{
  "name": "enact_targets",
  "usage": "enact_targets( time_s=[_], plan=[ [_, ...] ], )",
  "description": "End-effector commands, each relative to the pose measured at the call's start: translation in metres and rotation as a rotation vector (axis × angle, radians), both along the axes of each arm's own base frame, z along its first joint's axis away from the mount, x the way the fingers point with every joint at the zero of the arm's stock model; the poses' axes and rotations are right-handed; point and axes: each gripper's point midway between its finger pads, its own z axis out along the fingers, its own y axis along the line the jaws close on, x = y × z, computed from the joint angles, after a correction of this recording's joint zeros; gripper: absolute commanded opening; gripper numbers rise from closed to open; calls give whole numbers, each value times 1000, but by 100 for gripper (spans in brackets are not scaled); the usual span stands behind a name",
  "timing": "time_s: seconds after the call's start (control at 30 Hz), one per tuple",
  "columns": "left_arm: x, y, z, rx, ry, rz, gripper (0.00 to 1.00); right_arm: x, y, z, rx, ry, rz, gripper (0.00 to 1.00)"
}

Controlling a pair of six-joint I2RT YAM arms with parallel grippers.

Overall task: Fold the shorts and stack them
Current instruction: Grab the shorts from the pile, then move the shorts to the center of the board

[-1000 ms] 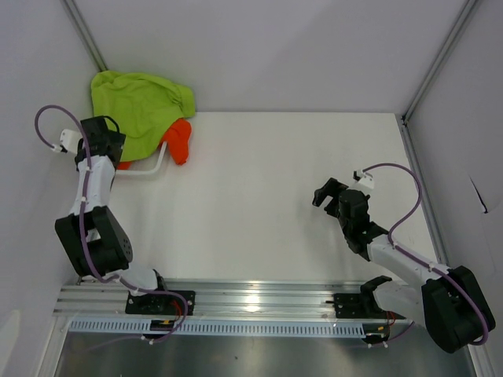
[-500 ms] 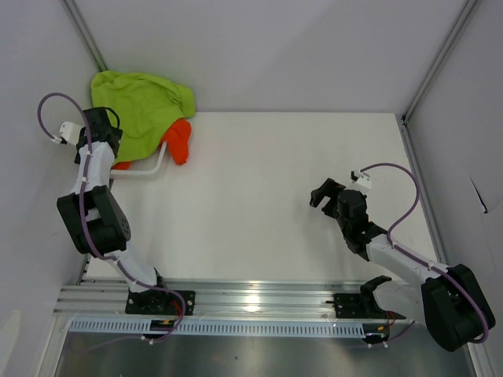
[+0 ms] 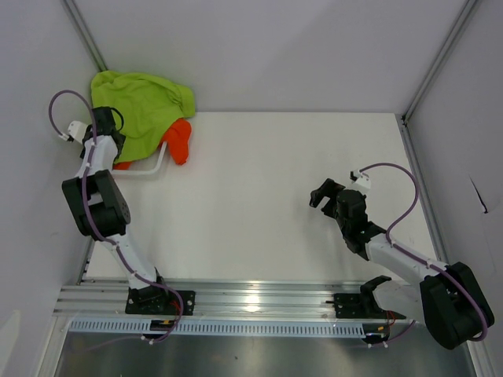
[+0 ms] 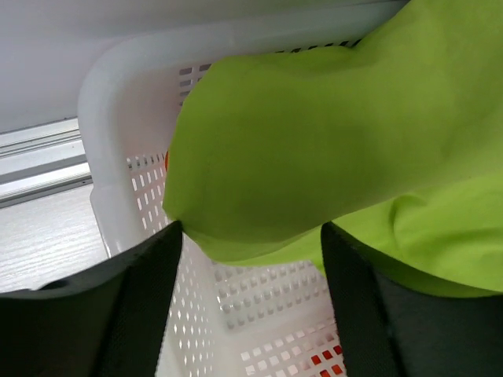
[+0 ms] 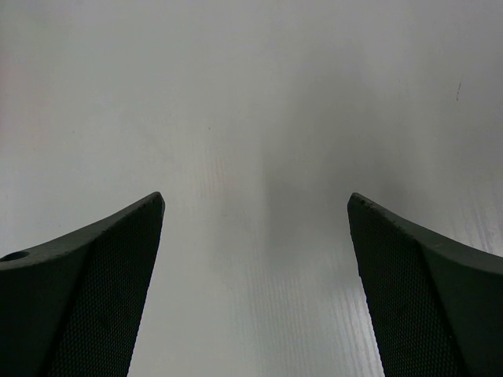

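Note:
The lime green shorts [image 3: 141,106] lie heaped over the white mesh basket [image 3: 154,167] in the back left corner. The orange shorts [image 3: 181,140] spill out from under them at the right. My left gripper [image 3: 111,140] sits at the basket's left side. In the left wrist view its jaws [image 4: 247,236] stand apart inside the basket [image 4: 118,102], and a hanging fold of the green shorts [image 4: 314,141] reaches down between the two fingertips. Orange shows through the mesh holes at the bottom. My right gripper [image 3: 324,191] hovers open over bare table [image 5: 255,204], holding nothing.
The basket stands against the left wall and the aluminium corner post [image 3: 85,31]. A second post [image 3: 440,55] and the right wall border the white table [image 3: 275,173]. The arms' mounting rail [image 3: 251,298] runs along the near edge.
My left arm has stretched further back toward the basket, and its jaws have narrowed a little around the green fold. The right arm has hardly moved.

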Motion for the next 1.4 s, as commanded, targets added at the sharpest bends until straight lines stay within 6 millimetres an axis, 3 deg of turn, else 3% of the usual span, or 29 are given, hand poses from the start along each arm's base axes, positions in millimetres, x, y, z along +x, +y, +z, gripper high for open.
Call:
enact_targets(
  time_s=[0.0, 0.07, 0.17, 0.23, 0.27, 0.33, 0.37, 0.57, 0.7, 0.8, 0.87, 0.9, 0.93, 0.97, 1.0, 1.03, 1.07, 1.1, 1.17, 1.2, 1.27, 1.3, 1.37],
  plan=[
    [12, 10, 20, 40, -47, -8, 70, 10, 3, 25, 22, -65, -15, 99],
    [16, 9, 10, 30, -28, -13, 60, 11, 3, 26, 24, -67, -16, 100],
    [22, 12, 3, 21, 0, -8, 58, 10, 3, 26, 24, -65, -16, 100],
    [21, 14, 2, 26, 22, -7, 51, 10, 3, 26, 24, -67, -17, 100],
    [23, 14, 5, 29, 17, -9, 38, 10, 3, 25, 22, -64, -17, 99],
    [23, 16, 8, 40, 12, -12, 24, 11, 2, 27, 25, -67, -21, 99],
    [23, 16, 9, 42, 10, -13, 3, 11, 2, 27, 23, -66, -23, 100],
    [21, -3, 24, 106, 17, -22, 0, 11, 1, 26, 19, -66, -27, 100],
    [34, -29, 61, 186, -38, -63, 0, 10, 1, 27, 18, -67, -25, 99],
    [47, -65, 98, 226, -104, -121, 0, 11, 0, 26, 16, -66, -27, 100],
    [61, -84, 139, 290, -209, -207, 0, 11, 1, 26, 14, -67, -27, 100],
    [67, -108, 157, 311, -253, -271, 0, 11, 1, 26, 13, -67, -25, 100],
    [69, -118, 180, 347, -301, -297, 0, 11, 1, 25, 13, -66, -21, 100],
    [66, -129, 218, 413, -373, -328, 0, 11, 2, 26, 12, -69, -19, 99],
    [64, -155, 240, 443, -418, -372, 0, 11, 2, 27, 14, -71, -16, 99],
    [59, -164, 270, 476, -479, -385, 0, 11, 2, 27, 11, -72, -15, 99],
    [44, -172, 310, 532, -553, -398, 0, 11, 2, 28, 9, -75, -15, 99],
    [36, -194, 333, 547, -615, -445, 0, 11, 2, 28, 8, -75, -14, 99],
    [16, -215, 380, 581, -755, -509, 0, 12, 1, 30, 6, -80, -21, 100],
    [-7, -230, 411, 576, -852, -552, 0, 12, 0, 30, 2, -79, -25, 100],
    [-29, -255, 439, 532, -974, -642, 0, 12, -3, 32, -4, -86, -34, 100],
    [-52, -266, 462, 513, -1057, -676, 0, 12, -4, 33, -8, -87, -38, 99],
    [-76, -282, 485, 466, -1165, -717, 0, 12, -5, 37, -8, -100, -42, 100]
  ],
)
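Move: The green shorts lie heaped in the basket just in front of my open left fingers, their near-left flap already between the pads; their middle is about 9 cm ahead and 10 cm to the right, roughly level. The basket's middle is some 3 cm ahead, 5 cm right and 6 cm below, and the red shorts' hanging leg about 2 cm ahead, 21 cm right. From my right hand the green shorts are about 26 cm ahead and 54 cm left. I ease my left hand forward and down barely 2 cm into the flap of the green shorts and shut my fingers on it. Keeping that pinch, I sweep right about 27 cm and, ever faster, lift nearly 40 cm up out of the basket, drifting forward and then back, while my wrist tips the fingers upward and swings some 40 degrees clockwise. ##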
